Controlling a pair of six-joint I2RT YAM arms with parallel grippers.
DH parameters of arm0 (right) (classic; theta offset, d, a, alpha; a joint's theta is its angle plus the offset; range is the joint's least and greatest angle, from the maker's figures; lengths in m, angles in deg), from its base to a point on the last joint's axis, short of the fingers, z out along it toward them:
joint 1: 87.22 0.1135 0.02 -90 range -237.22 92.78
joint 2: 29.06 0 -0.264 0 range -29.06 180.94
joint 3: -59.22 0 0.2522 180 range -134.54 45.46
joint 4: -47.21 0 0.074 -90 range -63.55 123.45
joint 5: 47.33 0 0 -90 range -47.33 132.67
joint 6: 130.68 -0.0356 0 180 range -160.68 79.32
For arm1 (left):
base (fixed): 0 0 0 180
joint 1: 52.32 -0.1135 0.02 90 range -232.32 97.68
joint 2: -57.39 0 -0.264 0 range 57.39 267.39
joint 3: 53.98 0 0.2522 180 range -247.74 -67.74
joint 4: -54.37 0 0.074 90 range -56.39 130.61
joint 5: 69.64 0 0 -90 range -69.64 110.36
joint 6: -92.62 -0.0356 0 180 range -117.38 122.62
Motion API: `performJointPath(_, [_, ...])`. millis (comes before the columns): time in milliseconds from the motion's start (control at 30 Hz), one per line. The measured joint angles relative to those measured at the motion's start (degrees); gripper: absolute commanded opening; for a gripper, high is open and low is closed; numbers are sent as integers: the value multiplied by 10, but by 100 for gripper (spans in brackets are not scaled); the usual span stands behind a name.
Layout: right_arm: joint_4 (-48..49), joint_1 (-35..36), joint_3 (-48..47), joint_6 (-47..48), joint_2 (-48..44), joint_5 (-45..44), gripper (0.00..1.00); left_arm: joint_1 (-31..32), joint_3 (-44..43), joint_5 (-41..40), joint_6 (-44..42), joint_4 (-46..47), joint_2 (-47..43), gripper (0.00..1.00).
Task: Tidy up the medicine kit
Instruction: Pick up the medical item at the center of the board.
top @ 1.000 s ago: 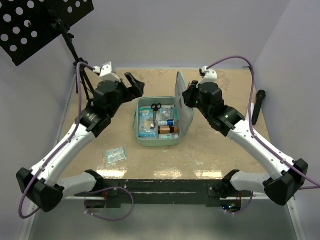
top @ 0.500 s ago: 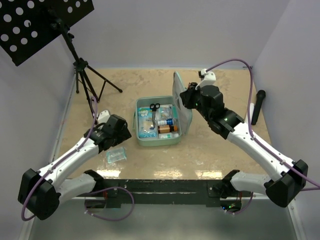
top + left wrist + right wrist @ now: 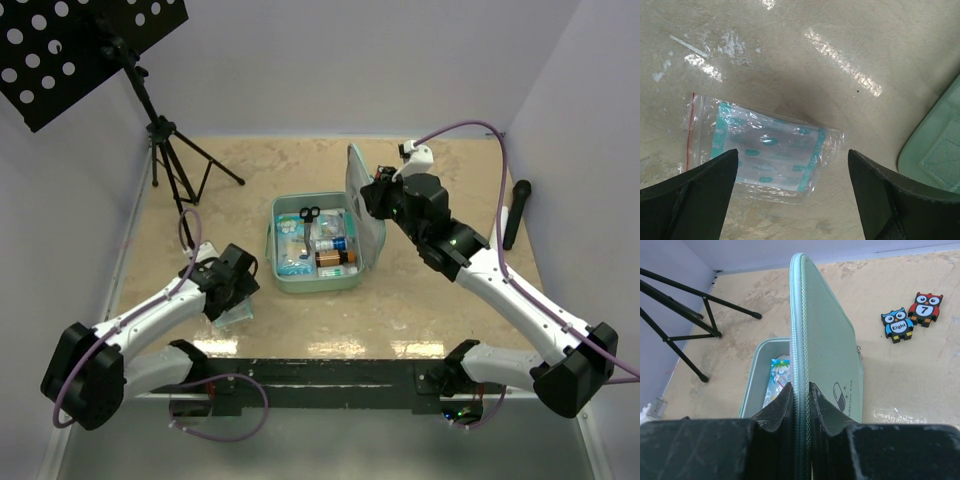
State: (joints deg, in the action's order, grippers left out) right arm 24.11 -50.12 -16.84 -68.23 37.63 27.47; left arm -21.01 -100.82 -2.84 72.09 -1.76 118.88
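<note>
The mint-green medicine kit [image 3: 285,275] lies open mid-table, with scissors, bottles and packets inside. Its lid [image 3: 362,205] stands upright on the right. My right gripper [image 3: 370,195] is shut on the lid's zip edge; in the right wrist view its fingers [image 3: 785,402] clamp the lid [image 3: 830,340] from both sides, and the tray [image 3: 754,382] shows to the left. My left gripper [image 3: 232,298] hovers open, low over a clear zip bag of teal-printed plasters [image 3: 765,152] on the table, left of the kit. The bag lies between the left gripper's [image 3: 792,195] spread fingers, untouched.
A black music stand [image 3: 85,45] on a tripod [image 3: 180,165] fills the back left. A black stick-like object [image 3: 512,212] lies by the right wall. Two owl number tiles [image 3: 899,325] [image 3: 925,307] lie beyond the lid. The kit's corner [image 3: 935,150] is close on the left gripper's right.
My left arm has swung from the back, beside the kit, toward the near left and dropped over the bag. The right gripper keeps its hold on the lid.
</note>
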Motion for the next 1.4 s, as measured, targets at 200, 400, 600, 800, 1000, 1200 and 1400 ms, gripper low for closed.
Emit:
performJointPath(200, [0, 0, 0, 0, 0, 2, 0, 1, 6, 16, -2, 26, 50, 87])
performJointPath(400, [0, 0, 0, 1, 0, 2, 0, 3, 11, 22, -14, 37, 51, 74])
performJointPath(600, [0, 0, 0, 1, 0, 2, 0, 8, 10, 21, -31, 45, 68, 55])
performJointPath(800, [4, 0, 7, 1, -6, 2, 0, 10, 10, 18, -44, 42, 72, 13])
performJointPath(1000, [5, 0, 9, 1, -7, 2, 0, 10, 14, 31, -45, 51, 55, 0])
performJointPath(1200, [5, 0, 9, 1, -7, 2, 0, 11, 16, 45, -53, 42, -43, 0])
performJointPath(1400, [6, 0, 9, 1, -7, 4, 0, 14, -57, 43, -109, 32, -127, 0])
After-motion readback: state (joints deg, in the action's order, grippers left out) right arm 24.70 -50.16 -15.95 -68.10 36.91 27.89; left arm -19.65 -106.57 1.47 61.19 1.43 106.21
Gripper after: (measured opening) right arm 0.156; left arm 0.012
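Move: The medical item, a flat zip bag, lies almost under the open left hand, about 3 cm below, 1 cm back and 2 cm left. The green box's middle is roughly 14 cm ahead of this hand and 19 cm to its right, at about its height; the nearest tripod foot is some 13 cm ahead and 11 cm left. From the right hand, the zip bag is about 17 cm back, 33 cm left and 29 cm down. Left hand sinks about 2.5 cm, pinches the zip bag, then lifts some 11 cm, easing towards the box. ##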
